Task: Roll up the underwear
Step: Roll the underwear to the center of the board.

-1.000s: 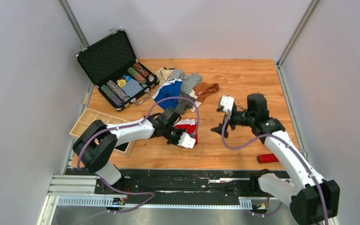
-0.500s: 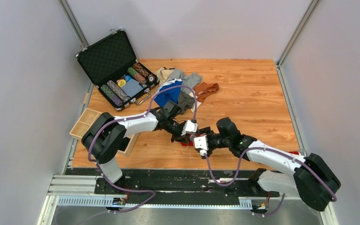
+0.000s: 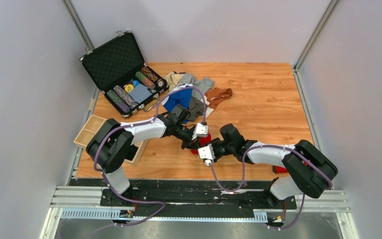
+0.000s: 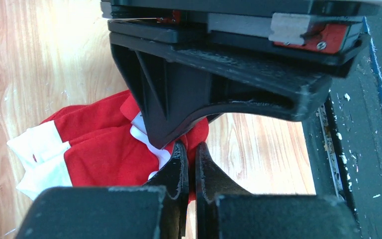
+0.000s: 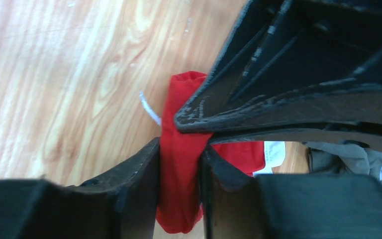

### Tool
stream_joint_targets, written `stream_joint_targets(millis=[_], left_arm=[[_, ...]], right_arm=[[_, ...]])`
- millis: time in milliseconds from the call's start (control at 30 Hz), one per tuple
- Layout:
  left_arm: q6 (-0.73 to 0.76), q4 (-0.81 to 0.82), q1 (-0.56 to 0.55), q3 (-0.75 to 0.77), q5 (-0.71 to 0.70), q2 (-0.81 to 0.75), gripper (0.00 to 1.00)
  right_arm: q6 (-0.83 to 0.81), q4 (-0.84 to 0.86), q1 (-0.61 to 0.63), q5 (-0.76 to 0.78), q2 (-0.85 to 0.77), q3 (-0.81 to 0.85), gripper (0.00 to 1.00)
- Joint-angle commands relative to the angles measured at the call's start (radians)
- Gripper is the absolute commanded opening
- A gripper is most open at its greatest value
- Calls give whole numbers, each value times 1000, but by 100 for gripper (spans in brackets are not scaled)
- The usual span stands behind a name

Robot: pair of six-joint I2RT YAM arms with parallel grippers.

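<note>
One piece of red underwear (image 3: 202,141) with white trim lies on the wooden table between the two arms. In the left wrist view the red underwear (image 4: 89,144) spreads to the left, and my left gripper (image 4: 191,154) is shut on its right edge. My right gripper (image 5: 179,144) meets it from the opposite side, and its jaws press on both sides of a rolled fold of the red underwear (image 5: 179,199). The left gripper (image 3: 191,144) and right gripper (image 3: 210,147) almost touch each other. More underwear (image 3: 194,94) lies heaped at the back of the table.
An open black case (image 3: 124,74) of poker chips sits at the back left. A wooden divider tray (image 3: 92,130) lies at the left edge. A red bristly stick (image 3: 280,169) rests near the front right, partly behind the right arm.
The right arm swung left from mid-table to the red underwear and its jaws closed on the fold. The left arm lifted and shifted the cloth slightly right, still gripping.
</note>
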Motion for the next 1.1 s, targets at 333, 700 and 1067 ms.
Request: stream_joint_targets(millis=[333, 700, 1067], left_arm=[[-326, -79, 88, 35, 10, -37, 2], [-560, -81, 137, -13, 10, -28, 0], [-828, -79, 252, -13, -143, -24, 50]], right_arm=[[44, -564, -29, -92, 28, 250, 1], [148, -890, -65, -191, 303, 505, 0], [133, -1152, -64, -191, 551, 682, 0]])
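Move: The left fingers are already shut on the left side of the underwear's rolled near end, whose middle is about 2 cm to their right. The right fingers straddle its right side, its middle about 2 cm to their left. The white cuffs at the loose far end lie some 8 cm ahead of both hands and 3 cm lower. Farther out, the grey garment is roughly 18 cm ahead of the left hand and 2 cm left; the brown one is 22 cm ahead of the right hand and 6 cm right. Rolling top-forward towards the cuffs, both wrists turn the pinched end over, the right by some 40 degrees; it first closes onto the cloth. The hands go slightly forward, lift nearly 2 cm while easing back, then sink again. The right keeps its pinch, drifting left and back; the left works about 4.5 cm left, turning counter-clockwise too, and opens at the end. ##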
